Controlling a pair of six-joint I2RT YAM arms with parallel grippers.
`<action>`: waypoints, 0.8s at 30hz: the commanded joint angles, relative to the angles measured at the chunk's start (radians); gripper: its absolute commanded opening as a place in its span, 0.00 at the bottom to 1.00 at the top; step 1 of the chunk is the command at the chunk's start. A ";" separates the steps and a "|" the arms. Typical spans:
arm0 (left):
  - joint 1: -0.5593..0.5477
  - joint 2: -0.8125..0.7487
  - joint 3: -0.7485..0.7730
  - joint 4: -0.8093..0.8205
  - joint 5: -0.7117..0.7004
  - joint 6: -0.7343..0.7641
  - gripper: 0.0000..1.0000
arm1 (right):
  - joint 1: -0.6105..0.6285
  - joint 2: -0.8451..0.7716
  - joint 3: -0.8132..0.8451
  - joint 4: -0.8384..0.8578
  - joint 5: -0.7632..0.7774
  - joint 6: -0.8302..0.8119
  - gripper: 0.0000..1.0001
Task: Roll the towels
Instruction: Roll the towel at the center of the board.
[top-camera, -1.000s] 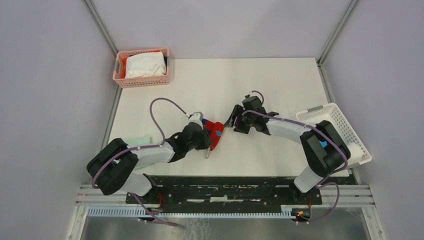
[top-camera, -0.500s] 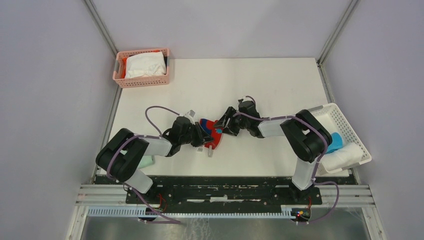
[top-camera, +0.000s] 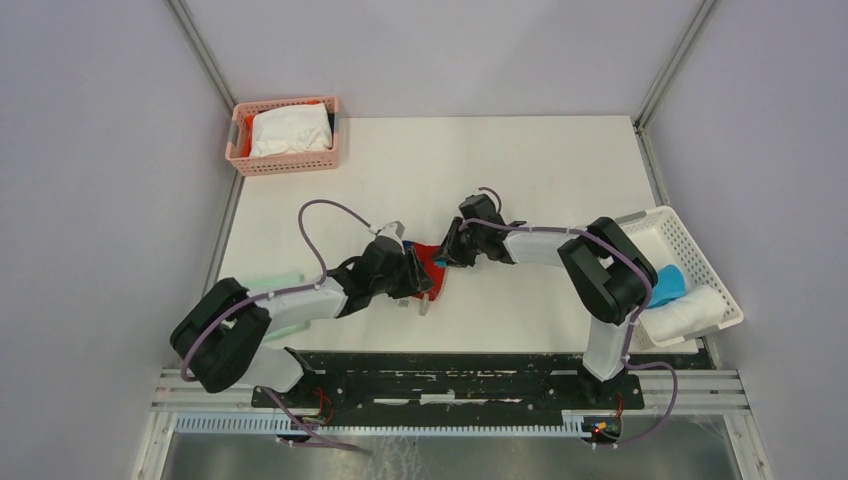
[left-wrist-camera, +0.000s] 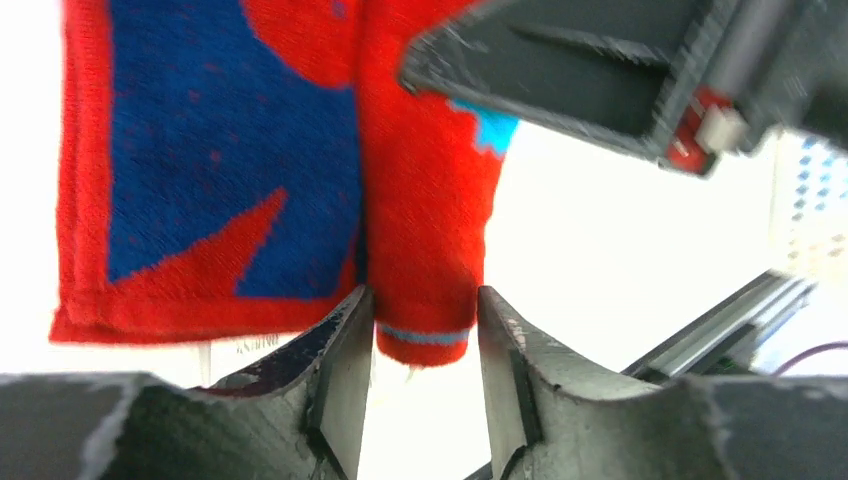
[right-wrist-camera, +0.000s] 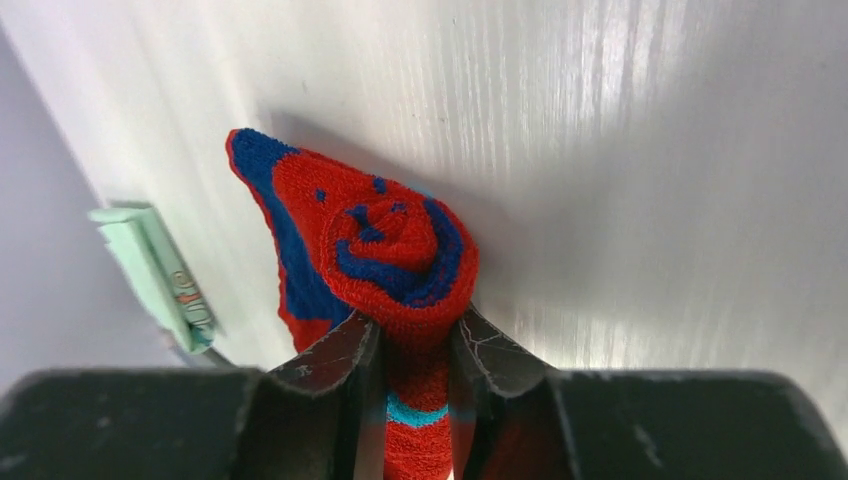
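Note:
The red towel with dark-blue blotches (top-camera: 432, 266) lies partly rolled at the table's middle. In the right wrist view its spiral end (right-wrist-camera: 390, 240) faces me, and my right gripper (right-wrist-camera: 415, 325) is shut on the roll, both fingers pressing its sides. My left gripper (left-wrist-camera: 420, 305) stands open around the roll's other end (left-wrist-camera: 425, 340), with a gap at the right finger; the flat unrolled part (left-wrist-camera: 230, 170) spreads beyond. From above, the left gripper (top-camera: 415, 280) and right gripper (top-camera: 447, 252) meet at the towel. A turquoise-blue towel (top-camera: 668, 285) and a white roll (top-camera: 688, 312) lie in the white basket (top-camera: 660, 228).
A pink basket (top-camera: 285, 163) at the back left holds crumpled white cloth (top-camera: 290, 130). A mint-green folded cloth (top-camera: 275, 283) lies by the left arm near the table's left edge, also seen as the mint-green cloth (right-wrist-camera: 150, 265) in the right wrist view. Metal rails run along the near edge.
The right gripper came left onto the roll and closed on it. The left gripper opened, letting go of the roll's end, and its arm shifted slightly.

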 joint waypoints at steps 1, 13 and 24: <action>-0.175 -0.122 0.091 -0.252 -0.355 0.156 0.51 | 0.036 -0.045 0.117 -0.403 0.219 -0.105 0.24; -0.608 0.057 0.379 -0.443 -1.074 0.255 0.67 | 0.064 -0.044 0.226 -0.575 0.296 -0.117 0.23; -0.684 0.410 0.516 -0.370 -1.257 0.437 0.67 | 0.063 -0.035 0.231 -0.577 0.270 -0.116 0.23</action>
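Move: The red-and-blue towel's roll, pinched towards its far end by the right hand, has its middle about 4 cm ahead of the left hand, 2 cm right and 2 cm below; from the right hand that middle is some 2 cm back, 1 cm left and 1 cm below. From the left hand, the unrolled flap lies roughly 6 cm ahead, 3 cm left and 4 cm lower; its tags stick out about 4 cm back, 2 cm left, equally low. Up, back and to the right, the left hand, already loosened, spreads its fingers wider and lifts clear of the roll's near end by about 6 cm, then swings on rightward and sinks again behind that end, its wrist turning from rightward to mostly forward. The right hand keeps its pinch and eases some 3 cm right and slightly back, tipping its fingers steeper down. ##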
